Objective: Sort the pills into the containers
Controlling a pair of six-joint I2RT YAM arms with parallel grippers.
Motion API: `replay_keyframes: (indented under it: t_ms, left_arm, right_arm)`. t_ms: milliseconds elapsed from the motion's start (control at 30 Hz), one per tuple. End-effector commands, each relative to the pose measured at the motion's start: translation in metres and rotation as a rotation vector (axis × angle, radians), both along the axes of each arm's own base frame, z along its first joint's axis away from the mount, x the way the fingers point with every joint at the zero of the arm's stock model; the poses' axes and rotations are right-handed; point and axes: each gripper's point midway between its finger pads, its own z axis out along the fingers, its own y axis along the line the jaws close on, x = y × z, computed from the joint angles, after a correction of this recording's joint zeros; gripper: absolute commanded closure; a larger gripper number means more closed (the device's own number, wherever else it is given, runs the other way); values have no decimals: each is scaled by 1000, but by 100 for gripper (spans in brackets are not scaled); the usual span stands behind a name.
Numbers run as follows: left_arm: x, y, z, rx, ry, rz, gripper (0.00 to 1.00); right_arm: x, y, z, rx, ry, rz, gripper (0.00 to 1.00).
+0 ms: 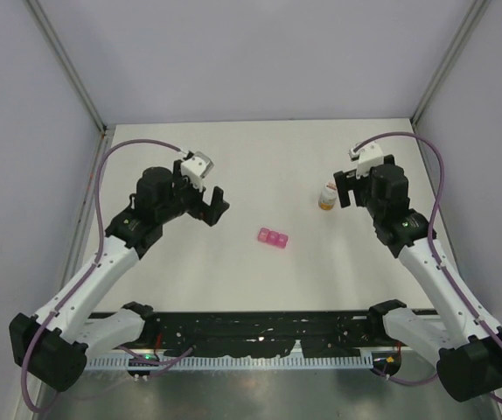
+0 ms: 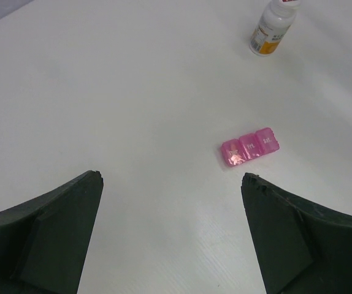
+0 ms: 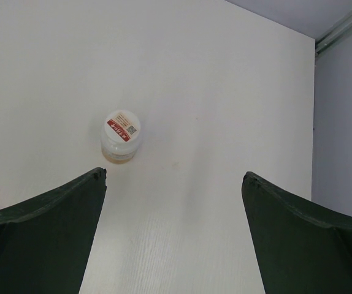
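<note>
The containers are a small bright-pink pill box (image 1: 273, 237) of three joined compartments, lids shut, lying mid-table; in the left wrist view the pill box (image 2: 249, 147) lies ahead and to the right of my fingers. My left gripper (image 1: 212, 210) (image 2: 171, 177) hovers open to the box's left, holding nothing. My right gripper (image 1: 345, 191) (image 3: 175, 174) is open and empty, just right of a white bottle (image 1: 326, 199). No loose pills are in view.
The white bottle (image 3: 122, 136) with an orange-red label stands upright, ahead and left of the right fingers; it also shows far off as a bottle (image 2: 273, 27) in the left wrist view. Grey walls enclose the white table (image 1: 260, 166) on three sides.
</note>
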Motion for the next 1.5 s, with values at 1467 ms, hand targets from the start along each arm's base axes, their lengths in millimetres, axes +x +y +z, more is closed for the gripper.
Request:
replay_keyframes:
  t_ms: [1467]
  left_arm:
    - [-21, 102, 60, -153, -213, 404, 0]
  right_arm:
    - [-42, -9, 49, 156, -236, -28, 5]
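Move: The pink pill box lies about 15 cm to the right of the left hand, 2 cm nearer the base and some 20 cm below. The white pill bottle stands roughly 17 cm to the right of the box and 12 cm farther out. From the right hand the bottle is about 6 cm ahead, 7 cm to the left and 17 cm down, while the box is about 25 cm left and 6 cm back. Leftward and up, the empty left hand pulls away from the pill box, some 10 cm across and a little back, climbing about 5 cm before easing slightly down, its wrist turning roughly 20 degrees counter-clockwise. The right hand edges right, then rises about 6 cm while drawing back from the bottle, and settles lower as its fingers tip up some 10 degrees. Both grippers stay open, touching nothing. ##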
